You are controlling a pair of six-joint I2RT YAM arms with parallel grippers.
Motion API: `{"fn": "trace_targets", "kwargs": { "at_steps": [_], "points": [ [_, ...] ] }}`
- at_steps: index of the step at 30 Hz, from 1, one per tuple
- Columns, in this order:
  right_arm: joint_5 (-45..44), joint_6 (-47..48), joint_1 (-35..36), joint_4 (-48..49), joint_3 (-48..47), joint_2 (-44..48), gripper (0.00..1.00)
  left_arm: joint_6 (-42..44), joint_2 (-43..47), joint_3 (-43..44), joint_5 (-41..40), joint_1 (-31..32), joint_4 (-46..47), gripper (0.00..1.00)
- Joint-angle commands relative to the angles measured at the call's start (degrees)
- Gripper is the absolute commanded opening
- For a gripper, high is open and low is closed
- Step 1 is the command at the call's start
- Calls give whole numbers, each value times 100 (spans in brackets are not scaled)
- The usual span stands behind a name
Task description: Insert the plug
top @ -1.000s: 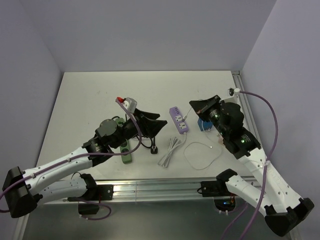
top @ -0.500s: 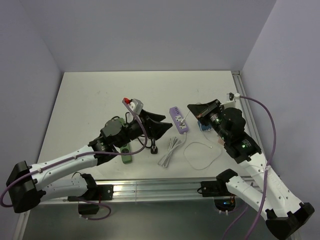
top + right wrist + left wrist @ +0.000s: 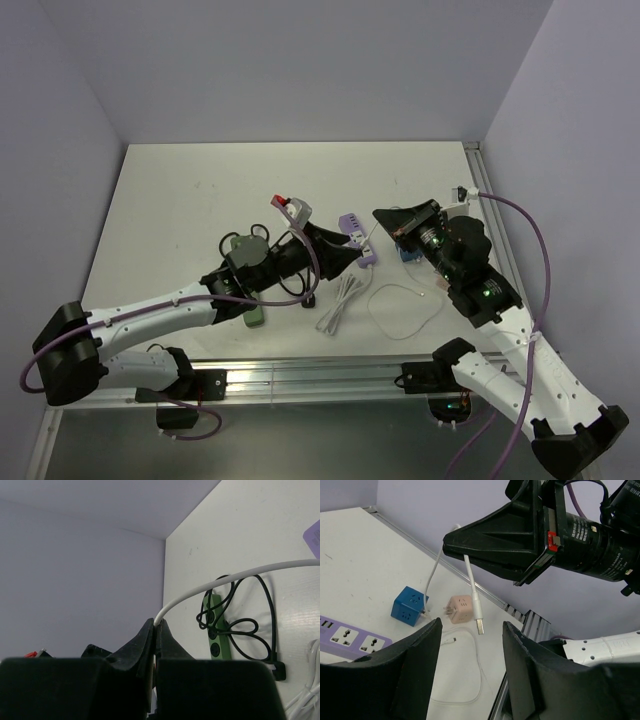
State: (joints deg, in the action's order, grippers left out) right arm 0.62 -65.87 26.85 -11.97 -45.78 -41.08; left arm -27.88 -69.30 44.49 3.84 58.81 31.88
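The plug (image 3: 409, 605) is a small blue cube standing on the table, and it shows in the top view as a blue patch (image 3: 406, 251) under the right arm. No gripper touches it. My right gripper (image 3: 381, 214) (image 3: 156, 625) is shut on a white USB cable (image 3: 225, 582). The cable's metal end (image 3: 480, 626) hangs free below the jaws. My left gripper (image 3: 345, 258) (image 3: 470, 630) is open and empty, high over the table. It sits just left of the right gripper, with the hanging cable end in line with the gap between its fingers.
A purple power strip (image 3: 356, 228) (image 3: 355, 637) lies beside the left gripper. A pink cube adapter (image 3: 460, 609) sits by the plug. A green strip (image 3: 216, 630) with a tangled black cord lies under the left arm. White cable loops (image 3: 405, 305) lie near the front rail.
My left arm has swung right, past the green strip, up to the purple strip and the right gripper. The right gripper shifted slightly left early on and still grips the white cable.
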Motion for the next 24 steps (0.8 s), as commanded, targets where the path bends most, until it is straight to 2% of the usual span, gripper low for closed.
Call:
{"fn": "trace_targets", "kwargs": {
  "at_steps": [1, 21, 24],
  "points": [
    [52, -49, 13, 300, -45, 118, 0, 46, -75, 341, 65, 43, 266, 57],
    [34, -84, 13, 318, -19, 144, 0, -156, -392, 482, 109, 43, 284, 41],
    [69, -102, 13, 362, 16, 135, 0, -200, -400, 490, 126, 43, 284, 35]
  ]
}}
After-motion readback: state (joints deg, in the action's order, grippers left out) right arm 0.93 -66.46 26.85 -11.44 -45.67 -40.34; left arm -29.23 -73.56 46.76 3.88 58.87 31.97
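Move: The white plug hangs on its cable from my closed right fingers. It is about 2 cm to the right of my left hand, 1 cm ahead and roughly level, facing the open fingers. From my right hand it is some 4 cm back, 3 cm left and 4 cm below. Far beneath my left hand, nearly 30 cm down, the purple power strip lies about 17 cm ahead and 2 cm right, and the blue cube 17 cm ahead and 15 cm right. I ease my left hand about 1.5 cm to the right and a little forward, towards the plug, rising a touch and then sinking to about 1 cm lower, while its fingers draw together around the plug from wide to about a third open, without closing fully. My right hand keeps its pinch on the white cable and stays nearly still. ##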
